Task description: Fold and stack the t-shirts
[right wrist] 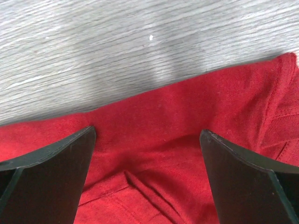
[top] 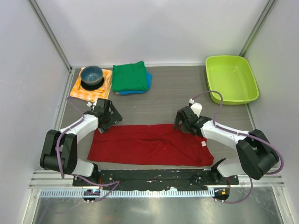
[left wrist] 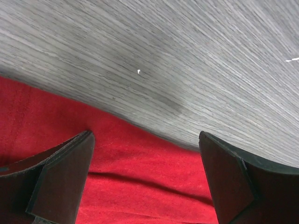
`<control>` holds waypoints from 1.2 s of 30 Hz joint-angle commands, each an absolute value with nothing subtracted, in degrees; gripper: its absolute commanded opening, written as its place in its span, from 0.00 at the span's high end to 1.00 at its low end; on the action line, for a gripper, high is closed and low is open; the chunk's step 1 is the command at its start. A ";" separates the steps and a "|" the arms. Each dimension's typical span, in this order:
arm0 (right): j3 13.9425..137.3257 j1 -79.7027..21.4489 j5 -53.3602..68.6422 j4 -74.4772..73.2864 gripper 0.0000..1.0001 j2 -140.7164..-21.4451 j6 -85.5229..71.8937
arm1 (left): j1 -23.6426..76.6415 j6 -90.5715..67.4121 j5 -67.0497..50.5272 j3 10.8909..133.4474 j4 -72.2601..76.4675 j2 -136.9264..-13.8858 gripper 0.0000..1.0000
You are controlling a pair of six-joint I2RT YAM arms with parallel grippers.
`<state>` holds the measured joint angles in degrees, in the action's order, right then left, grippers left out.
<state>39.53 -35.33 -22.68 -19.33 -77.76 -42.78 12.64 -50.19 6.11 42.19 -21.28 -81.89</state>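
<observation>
A dark red t-shirt (top: 149, 145) lies flat in a long folded band across the near table. My left gripper (top: 108, 117) hovers open over its far left corner, red cloth (left wrist: 140, 172) showing between the fingers (left wrist: 60, 179). Over the far right edge my right gripper (top: 186, 122) stands open too, above wrinkled red fabric (right wrist: 154, 154), gripping nothing. A folded green t-shirt (top: 129, 76) rests on a folded blue t-shirt (top: 147, 81) at the back of the table.
A dark bowl (top: 91, 76) sits on an orange-and-white checked cloth (top: 79, 92) at the back left. A lime green tub (top: 231, 78) stands at the back right. White walls close in both sides and the back.
</observation>
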 commanded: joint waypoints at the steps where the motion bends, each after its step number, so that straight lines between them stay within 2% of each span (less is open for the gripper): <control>1: 38.06 -33.75 -20.22 -13.19 0.00 -80.06 -42.10 | 13.09 -49.75 6.06 39.90 -17.76 -85.34 0.00; 12: 39.63 -29.19 -20.04 -7.82 0.01 -91.40 -41.66 | 13.45 -49.75 8.00 42.97 -15.82 -92.19 0.00; 25: 58.87 -22.41 -24.68 -10.18 0.00 -106.34 -33.40 | 13.45 -47.90 12.04 57.47 -19.25 -102.04 0.00; 30: 61.43 -22.59 -26.89 -12.30 0.00 -101.61 -31.29 | 13.45 -46.85 10.82 64.51 -22.85 -99.77 0.00; 36: 63.28 -24.17 -22.34 -18.80 0.00 -94.49 -28.75 | 13.80 -48.60 7.65 59.51 -23.55 -87.83 0.00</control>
<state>60.20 -23.55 -24.12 -13.82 -100.75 -31.55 13.63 -47.83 9.63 61.47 -22.09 -97.69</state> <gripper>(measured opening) 0.996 0.996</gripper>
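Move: Just under both spread grippers lies the folded red t-shirt, its far edge running beneath their fingertips: its middle is about 20 cm to the left hand's right and 11 cm back, and some 17 cm to the right hand's left and 9 cm back. The green t-shirt on the stack lies 23 cm ahead and 10 cm right of the left hand, the bowl 25 cm ahead and 10 cm left. The green basket stands about 24 cm ahead and 24 cm right of the right hand. Sinking another 2 cm first, the right hand joins the left at the red t-shirt's far edge, and both slide it forward over the table with open fingertips on the cloth, the right going about 14 cm and the left 9 or 10, in two surges. Fingers stay wide open; then both ease back slightly and rise a centimetre or two. ##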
